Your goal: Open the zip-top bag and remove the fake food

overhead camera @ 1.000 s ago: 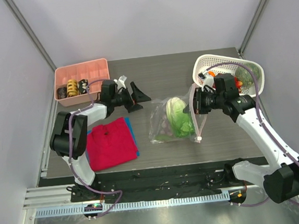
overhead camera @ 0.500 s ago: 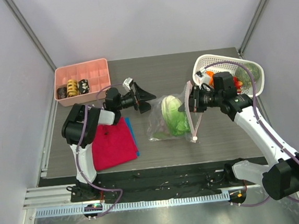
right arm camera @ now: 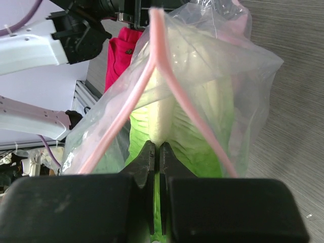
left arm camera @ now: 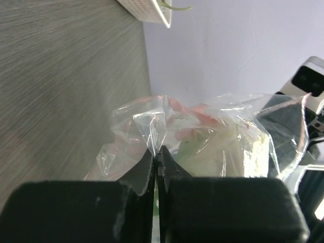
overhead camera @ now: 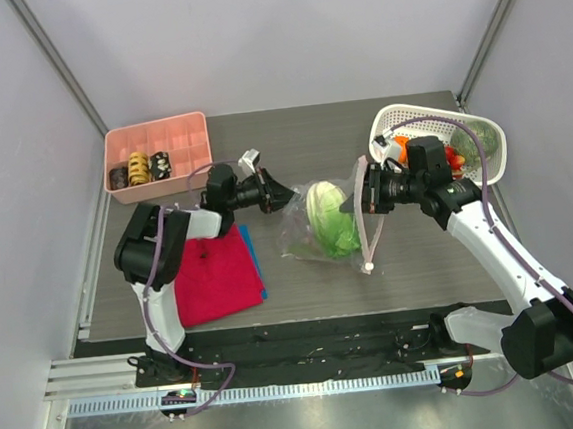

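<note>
The clear zip-top bag (overhead camera: 313,234) lies mid-table with its pink zip strip (overhead camera: 368,237) hanging open on the right. My left gripper (overhead camera: 287,198) is shut on a pinched fold of the bag's left corner (left arm camera: 154,129). In the left wrist view its jaws (left arm camera: 158,152) meet on that clear film. From the right, my right gripper (overhead camera: 350,203) reaches into the bag's mouth. There it (right arm camera: 157,147) is shut on the pale stem of the green leafy vegetable (right arm camera: 202,116), with the zip strip (right arm camera: 156,35) split to either side. Pinkish shapes (left arm camera: 195,134) show blurred through the plastic.
A white lattice basket (overhead camera: 398,114) at the back right holds an orange ball (overhead camera: 401,146) and red and green toy pieces. A pink tray (overhead camera: 153,126) with small rolls stands at the back left. A red cloth (overhead camera: 212,276) lies front left over a blue one (overhead camera: 253,249).
The left gripper moved right to the bag and shut on its corner. The right gripper, shut throughout, shifted left with the vegetable, and the bag bunched up between the two.
</note>
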`<action>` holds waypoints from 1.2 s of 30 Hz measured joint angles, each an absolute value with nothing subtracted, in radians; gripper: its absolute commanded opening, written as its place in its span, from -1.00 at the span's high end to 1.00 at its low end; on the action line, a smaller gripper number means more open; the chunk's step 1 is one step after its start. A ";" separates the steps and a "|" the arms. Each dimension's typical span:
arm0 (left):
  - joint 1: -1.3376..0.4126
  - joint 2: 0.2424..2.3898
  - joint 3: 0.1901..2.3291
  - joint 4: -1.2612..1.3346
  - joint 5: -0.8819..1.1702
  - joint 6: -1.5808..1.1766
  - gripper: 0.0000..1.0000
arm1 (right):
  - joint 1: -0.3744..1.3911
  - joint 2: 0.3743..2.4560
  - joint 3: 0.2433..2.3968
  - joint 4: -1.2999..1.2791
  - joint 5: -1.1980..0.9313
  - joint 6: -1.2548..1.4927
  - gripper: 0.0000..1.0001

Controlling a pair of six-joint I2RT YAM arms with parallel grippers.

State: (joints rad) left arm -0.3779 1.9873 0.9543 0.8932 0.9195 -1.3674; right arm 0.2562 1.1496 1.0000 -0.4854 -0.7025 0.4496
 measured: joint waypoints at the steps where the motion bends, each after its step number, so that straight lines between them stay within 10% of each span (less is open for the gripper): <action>1: -0.379 1.974 0.957 0.854 0.908 -1.341 1.00 | 0.256 1.150 1.000 -0.486 -0.702 0.451 0.98; 14: -0.330 1.727 1.098 -0.009 0.412 -0.880 1.00 | 0.256 0.995 0.968 -0.534 -0.490 0.452 0.98; 36: -0.293 1.757 1.172 -0.277 0.242 -0.689 1.00 | 0.260 0.810 1.034 -0.712 0.181 0.606 0.98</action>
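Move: My right hand already grips the lettuce, its middle some 5 cm to the left and 5 cm below. From this hand the white basket lies about 28 cm ahead, 32 cm right and 18 cm down, the orange in it 27 cm ahead and 20 cm right. My left hand pinches the bag's closed end; its clear patch of table is about 4 cm ahead, 13 cm left and 13 cm down, with the red shirt 12 cm back and 23 cm left. I strip the bag off the lettuce by drawing my hands apart. Keeping its pinch, my left hand pulls left about 13 cm, first edging forward, then sinking 6 cm as its fingers tip down some 50 degrees. Slightly later my right hand, still gripping the lettuce, goes right about 14 cm towards the white basket, swinging clockwise to point forward and rising near the end. ##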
